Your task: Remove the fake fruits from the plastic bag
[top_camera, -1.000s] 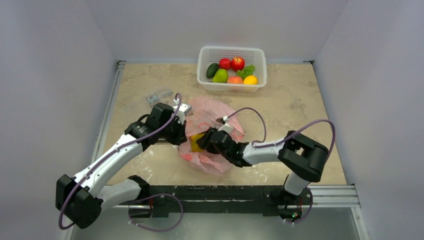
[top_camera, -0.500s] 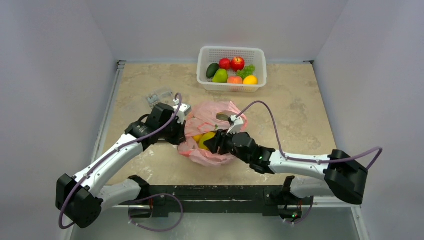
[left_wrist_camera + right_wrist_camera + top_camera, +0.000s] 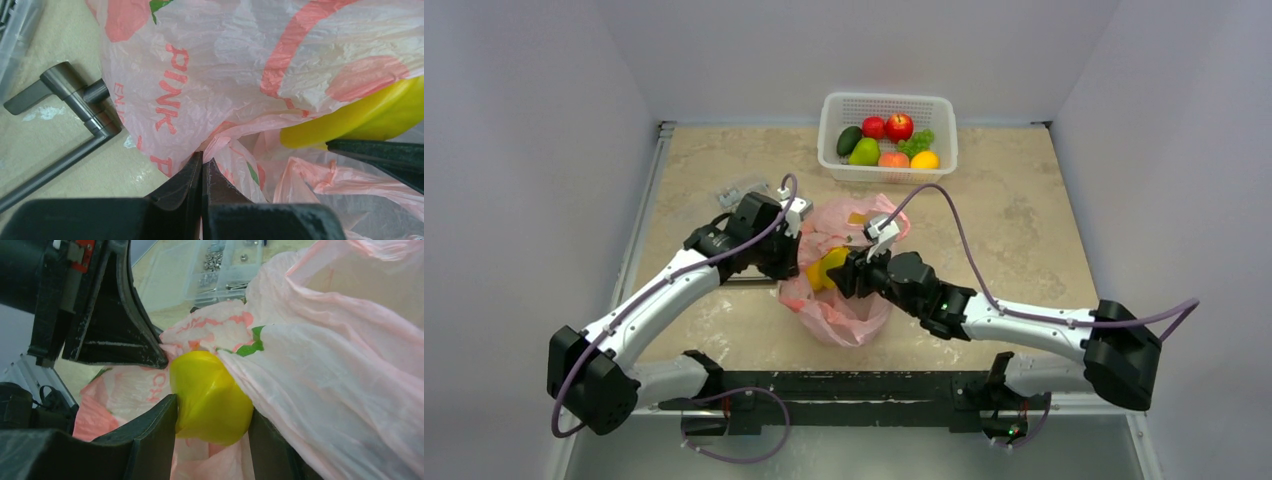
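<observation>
The pink plastic bag (image 3: 844, 310) sits mid-table, its mouth facing up. My left gripper (image 3: 201, 162) is shut on a fold of the bag's rim (image 3: 220, 140) at the bag's left side (image 3: 789, 262). My right gripper (image 3: 212, 412) is shut on a yellow fake fruit (image 3: 212, 397) at the bag's mouth; the fruit also shows in the top view (image 3: 829, 268) and in the left wrist view (image 3: 360, 112). The bag film drapes over the fruit's right side. Other fruits inside the bag are hidden.
A white perforated basket (image 3: 886, 172) at the back holds two red apples, a grape bunch, an avocado shape and several other fruits. A clear plastic box of small parts (image 3: 742, 192) lies left of the bag. A grey metal bar (image 3: 75, 95) lies by the bag.
My right gripper has moved well up and a little back with the yellow fruit, lifting it toward the bag's mouth. My left arm has shifted slightly, still holding the bag's rim.
</observation>
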Tool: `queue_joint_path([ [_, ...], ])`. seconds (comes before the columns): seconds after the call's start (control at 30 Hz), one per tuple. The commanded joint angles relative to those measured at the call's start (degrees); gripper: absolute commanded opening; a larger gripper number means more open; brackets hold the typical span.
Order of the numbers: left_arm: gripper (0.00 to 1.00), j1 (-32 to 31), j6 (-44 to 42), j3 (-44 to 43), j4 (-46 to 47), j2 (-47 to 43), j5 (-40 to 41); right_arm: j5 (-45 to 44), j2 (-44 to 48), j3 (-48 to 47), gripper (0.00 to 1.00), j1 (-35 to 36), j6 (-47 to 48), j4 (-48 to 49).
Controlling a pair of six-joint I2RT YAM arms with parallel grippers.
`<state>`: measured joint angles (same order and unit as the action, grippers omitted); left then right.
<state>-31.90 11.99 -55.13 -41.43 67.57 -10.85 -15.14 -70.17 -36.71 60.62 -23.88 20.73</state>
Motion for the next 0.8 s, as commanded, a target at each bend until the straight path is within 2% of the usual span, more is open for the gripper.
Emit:
queue_joint_path([
  [0.0, 0.00, -0.10, -0.83, -3.17, 0.08, 0.46, 2.40, 4.83, 2.92, -1.74, 0.04, -0.15, 3.23, -3.49],
  [0.17, 0.00, -0.07, -2.76, 0.99, 2.23, -2.64, 7.23, 15.59, 7.95, -1.20, 0.04, -0.15, 2.67, -9.52],
  [0.27, 0.00, -0.15, -2.49, 1.83, 1.92, -4.39, 7.77, 23.88, 9.78, -4.47, 0.03, -0.16, 1.08, -12.24],
  [0.33, 0.00, -0.15, -2.07, 1.88, 2.15, -4.87, 7.69, 26.07, 10.30, -7.12, 0.02, -0.15, -0.40, -13.20],
  [0.53, 0.00, -0.17, -1.80, 1.50, 1.95, -4.85, 7.60, 15.45, 9.10, -18.21, 0.00, -0.59, 0.14, -15.00],
  [0.77, 0.00, -0.20, -1.71, 1.65, 1.75, -4.92, 7.64, 5.06, -3.77, -36.36, 0.00, -6.59, 2.34, -20.56],
])
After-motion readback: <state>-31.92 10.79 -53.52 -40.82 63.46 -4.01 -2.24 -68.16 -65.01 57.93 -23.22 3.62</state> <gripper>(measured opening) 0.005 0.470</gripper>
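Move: The yellow fruit is already in the right fingers, at the bag's mouth; the white basket it is bound for stands roughly 33 cm ahead of the right hand, 10 cm to its right and some 14 cm lower. The open plastic bag sits right under that hand, its middle about 10 cm down. From the left hand, still pinching the bag's rim, the basket lies about 33 cm ahead, 20 cm right and 10 cm below. Still gripping the yellow fruit, the right hand draws back 6 cm, then rises some 18 cm and forward. ##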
